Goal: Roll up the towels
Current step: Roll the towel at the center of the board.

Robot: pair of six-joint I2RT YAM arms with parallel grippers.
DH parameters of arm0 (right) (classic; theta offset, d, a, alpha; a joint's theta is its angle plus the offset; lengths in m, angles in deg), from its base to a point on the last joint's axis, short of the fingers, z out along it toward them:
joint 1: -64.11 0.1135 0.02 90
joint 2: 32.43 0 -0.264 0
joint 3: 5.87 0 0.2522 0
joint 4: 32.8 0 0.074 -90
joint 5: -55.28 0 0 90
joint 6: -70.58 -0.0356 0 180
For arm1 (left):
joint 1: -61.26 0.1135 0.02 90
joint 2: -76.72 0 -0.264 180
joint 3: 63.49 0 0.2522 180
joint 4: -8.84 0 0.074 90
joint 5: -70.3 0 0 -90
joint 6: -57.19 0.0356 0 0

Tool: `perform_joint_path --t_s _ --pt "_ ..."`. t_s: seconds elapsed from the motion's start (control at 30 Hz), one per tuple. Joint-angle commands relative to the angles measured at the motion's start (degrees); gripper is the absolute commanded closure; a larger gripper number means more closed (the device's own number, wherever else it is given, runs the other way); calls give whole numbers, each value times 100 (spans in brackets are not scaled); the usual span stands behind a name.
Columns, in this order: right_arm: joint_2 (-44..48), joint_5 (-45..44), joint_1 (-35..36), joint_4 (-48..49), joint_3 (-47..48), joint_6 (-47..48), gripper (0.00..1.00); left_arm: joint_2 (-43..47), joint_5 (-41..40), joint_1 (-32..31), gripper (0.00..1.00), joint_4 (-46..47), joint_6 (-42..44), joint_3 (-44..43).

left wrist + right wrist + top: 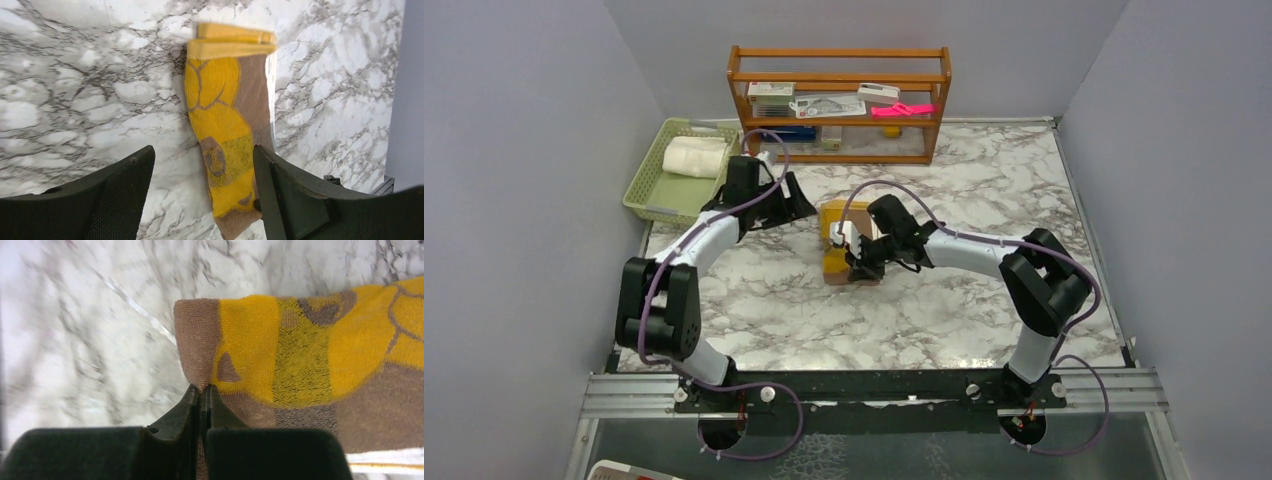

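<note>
A brown towel with mustard-yellow patches [836, 213] lies folded into a narrow strip on the marble table, seen lengthwise in the left wrist view [225, 125]. My right gripper [854, 258] is shut, pinching the brown end edge of this towel [300, 350] between its fingertips [202, 390]. My left gripper [796, 205] hovers open just left of the towel's far end, and nothing is between its fingers [202, 152]. A cream-white towel [694, 157] lies rolled in the green basket.
The green basket [646, 195] stands at the back left against the wall. A wooden shelf [839, 58] with small items stands at the back centre. Grey walls close in both sides of the table.
</note>
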Motion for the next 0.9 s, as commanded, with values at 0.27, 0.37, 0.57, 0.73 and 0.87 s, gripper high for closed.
perform_joint_path --t_s 0.27,0.37,0.57,0.73,0.87 --pt "-1960 3742 -247 -2397 2572 -2102 99 1478 1565 382 26 0 465 1066" --pt "-2035 3775 -385 -1912 2511 -2687 99 1665 1871 377 26 222 303 1372" --pt "-2421 3883 -719 -1471 2462 -3586 99 2031 2239 353 26 527 31 1854" --pt "-2893 3892 -989 -1037 2481 -4449 99 2142 2504 210 25 896 -154 2150" --pt "-3230 3737 -1071 -874 2631 -4930 99 2110 2572 9 25 1295 -383 2368"
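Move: The towel's near-left corner lies some 15 cm back of the open left gripper, about 3 cm to its right and 10 cm below; the basket stands about 11 cm ahead and 25 cm left of that gripper. The right gripper already pinches the towel's near edge; the towel's middle, over which this edge is to be rolled, is about 7 cm ahead of it, 1 cm left and 3 cm lower, the near-left corner about 6 cm left and 2 cm back. Roll the pinched near edge forward with the right gripper: keep it shut, lift about 4 cm while going left and slightly back, then come forward and down again, turning the wrist over forward by some 65 degrees throughout. Meanwhile lift the open left gripper slightly and draw it back about 11 cm above the table towards the towel's near-left corner, swinging it a little clockwise. ##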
